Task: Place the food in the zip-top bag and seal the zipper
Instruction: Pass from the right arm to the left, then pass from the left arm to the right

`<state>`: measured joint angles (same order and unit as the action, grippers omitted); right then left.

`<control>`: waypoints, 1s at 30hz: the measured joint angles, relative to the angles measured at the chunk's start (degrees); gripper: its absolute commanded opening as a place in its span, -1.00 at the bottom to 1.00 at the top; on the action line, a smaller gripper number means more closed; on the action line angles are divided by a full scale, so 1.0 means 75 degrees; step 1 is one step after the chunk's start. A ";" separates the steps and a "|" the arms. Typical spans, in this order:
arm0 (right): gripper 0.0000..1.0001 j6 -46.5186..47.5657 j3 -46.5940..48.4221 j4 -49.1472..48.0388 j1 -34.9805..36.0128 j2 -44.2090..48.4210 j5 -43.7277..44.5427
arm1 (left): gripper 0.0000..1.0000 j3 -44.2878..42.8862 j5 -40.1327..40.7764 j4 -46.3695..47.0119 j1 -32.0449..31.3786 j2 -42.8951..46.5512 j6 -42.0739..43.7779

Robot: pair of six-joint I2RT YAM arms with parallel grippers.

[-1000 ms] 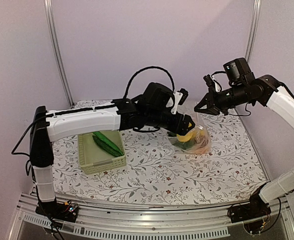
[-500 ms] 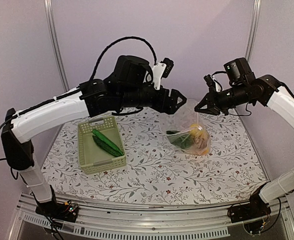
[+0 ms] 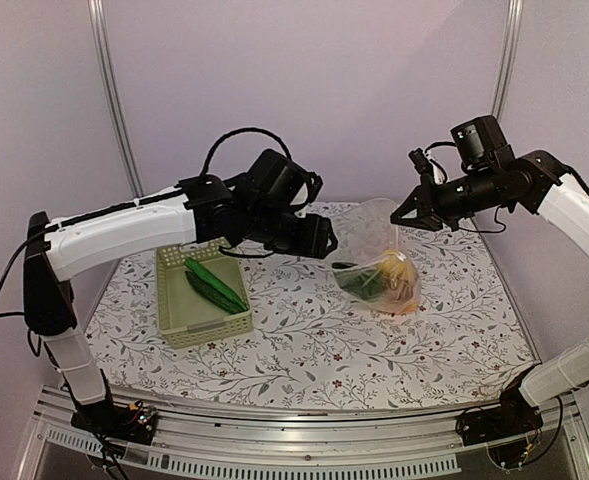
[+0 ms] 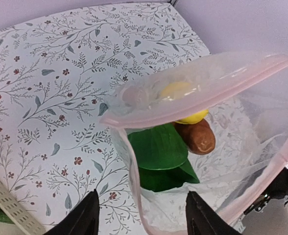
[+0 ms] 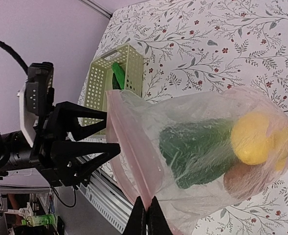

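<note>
The zip-top bag (image 3: 374, 235) stands open on the cloth, its top edge pinched in my shut right gripper (image 3: 406, 214) (image 5: 147, 215). Inside lies food: a yellow lemon (image 4: 195, 117) (image 5: 254, 137), dark green pieces (image 4: 158, 147) (image 5: 197, 152) and a brown piece (image 4: 198, 137). The pink zipper (image 4: 183, 105) (image 5: 126, 147) runs along the mouth. My left gripper (image 3: 322, 240) (image 4: 144, 220) hangs open just left of the mouth, with the near lip of the bag between its fingertips, untouched. A long green cucumber (image 3: 214, 285) lies in the basket.
The pale green slotted basket (image 3: 209, 328) (image 5: 97, 83) sits at the left of the floral cloth. Side walls and metal posts close in the back and both sides. The table's metal rail runs along the near edge.
My left gripper pulled out of the bag's mouth, rose, then came down and back to the left. The right gripper kept hold of the bag's edge without moving.
</note>
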<state>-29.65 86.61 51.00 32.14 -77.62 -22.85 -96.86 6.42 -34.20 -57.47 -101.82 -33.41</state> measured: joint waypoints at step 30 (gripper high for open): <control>-0.62 0.0592 0.2116 0.1953 0.0268 -0.1370 0.2282 | -1.00 -0.1489 -0.0656 0.0743 0.0513 -0.1268 -0.1160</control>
<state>-25.21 102.48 65.65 34.15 -87.90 -5.74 -108.03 1.50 -28.62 -53.63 -111.33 -42.11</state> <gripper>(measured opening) 0.235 0.004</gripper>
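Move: The left hand's open fingers straddle the near-left stretch of the bag rim, about 3 cm ahead, 1 cm right and 3 cm below. The rim corner held by the right fingers is some 13 cm right of the left hand, 1 cm farther out and 5 cm higher. The greens inside the bag lie roughly 8 cm right, 5 cm ahead and 15 cm down. For the right hand, the rim stretch is about 12 cm left, 2 cm ahead and 8 cm below. Forward and down, the left hand slides its fingers over the bag rim and shuts them, pinching the rim, then carries on to about 5 cm forward while rising and drawing some 3 cm right. Once it has the rim, the right hand dips and eases 2 cm right, parts its fingers a little to loosen its pinch, and pushes about 3 cm forward, tipping roughly 15 degrees more steeply down. ##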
